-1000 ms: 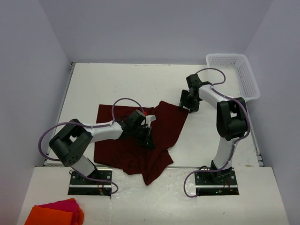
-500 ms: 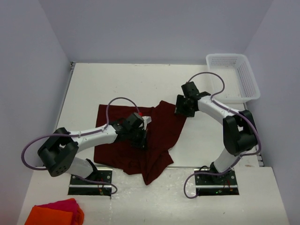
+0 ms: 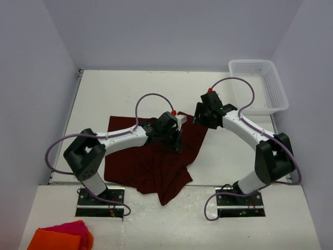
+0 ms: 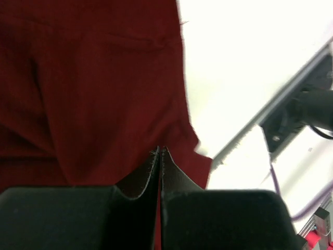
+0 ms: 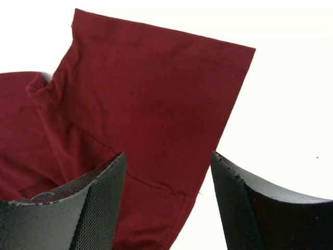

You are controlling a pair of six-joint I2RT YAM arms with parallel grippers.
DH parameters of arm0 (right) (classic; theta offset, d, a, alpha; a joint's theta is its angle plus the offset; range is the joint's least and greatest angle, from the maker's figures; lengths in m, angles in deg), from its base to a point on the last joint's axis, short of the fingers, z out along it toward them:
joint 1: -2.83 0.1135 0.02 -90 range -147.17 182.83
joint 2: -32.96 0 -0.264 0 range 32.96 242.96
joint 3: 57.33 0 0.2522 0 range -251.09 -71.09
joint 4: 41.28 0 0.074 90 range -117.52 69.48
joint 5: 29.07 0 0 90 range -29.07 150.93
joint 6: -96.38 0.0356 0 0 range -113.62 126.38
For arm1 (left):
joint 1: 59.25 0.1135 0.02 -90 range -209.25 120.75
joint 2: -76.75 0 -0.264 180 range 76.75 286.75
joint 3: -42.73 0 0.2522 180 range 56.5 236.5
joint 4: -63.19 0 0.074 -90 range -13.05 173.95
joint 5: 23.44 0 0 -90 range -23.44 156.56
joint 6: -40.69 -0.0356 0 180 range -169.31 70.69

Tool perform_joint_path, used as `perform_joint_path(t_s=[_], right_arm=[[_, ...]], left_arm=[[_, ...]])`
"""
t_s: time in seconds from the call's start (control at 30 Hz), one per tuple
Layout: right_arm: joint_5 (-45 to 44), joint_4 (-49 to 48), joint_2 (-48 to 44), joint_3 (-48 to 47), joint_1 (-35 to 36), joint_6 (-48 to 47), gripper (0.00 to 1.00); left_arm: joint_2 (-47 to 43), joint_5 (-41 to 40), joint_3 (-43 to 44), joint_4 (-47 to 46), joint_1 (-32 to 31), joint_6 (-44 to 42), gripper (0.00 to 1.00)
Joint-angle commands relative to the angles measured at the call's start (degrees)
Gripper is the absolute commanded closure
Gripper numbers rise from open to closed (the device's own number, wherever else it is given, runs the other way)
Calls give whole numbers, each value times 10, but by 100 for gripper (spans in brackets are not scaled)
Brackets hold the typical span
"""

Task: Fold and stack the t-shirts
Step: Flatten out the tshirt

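Observation:
One dark maroon t-shirt [image 3: 151, 161] lies rumpled on the white table, partly folded over itself. My left gripper [image 3: 177, 145] sits low over the middle of the shirt. In the left wrist view its jaws [image 4: 160, 149] are shut tight, with the t-shirt [image 4: 104, 78] spread beneath them and no cloth bunched at the tips. My right gripper [image 3: 199, 119] hovers at the shirt's far right corner. Its jaws [image 5: 166, 172] stand wide open with nothing between them, and that corner of the t-shirt [image 5: 156, 104] lies flat below.
A white mesh basket [image 3: 250, 61] stands at the back right corner. Orange and pink cloths [image 3: 62, 238] lie at the near left, beyond the arm bases. The right arm's base plate [image 4: 304, 112] and its purple cable show past the shirt's edge.
My left gripper slid right and toward the back across the shirt, staying shut. The right arm reached left over the shirt's far corner, and its jaws opened a little wider.

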Motion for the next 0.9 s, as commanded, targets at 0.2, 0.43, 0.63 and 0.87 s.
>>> perform_joint_path(t_s=[0.2,0.43,0.63,0.87], right_arm=[[-3,20,28,-37,-39,15,33],[51,-8,47,-13,-40,34,32],[56,-16,62,15,-40,56,30],[55,-29,19,78,-39,72,30]], left_arm=[[156,62,51,-61,-2,-24,100],[133,37,-40,-32,-1,0,100],[33,66,-159,-49,-2,38,100],[-31,31,-176,-5,-1,28,100]])
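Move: The dark red t-shirt lies spread below both hands; the patch the left hand goes for is almost straight under it, 8 cm down and about 2 cm to its right. From there, the shirt's near right corner is some 12 cm back and 7 cm right of the left hand. The far right corner, the right hand's goal, lies about 4 cm ahead, 4 cm right and 8 cm below the right hand; the shirt's far peak is roughly 8 cm ahead and 12 cm left of it. The t-shirt is met from above by the left hand's shut fingers, which drop about 7.5 cm, press their tips into it and, staying low, drag it back and to the left some 10 cm while tipping slightly. Meanwhile the right hand, still open, first shifts a little right, then sinks about 6 cm and eases back by the shirt's far right corner, tilting to point more steeply down; whether it touches can't be seen. ##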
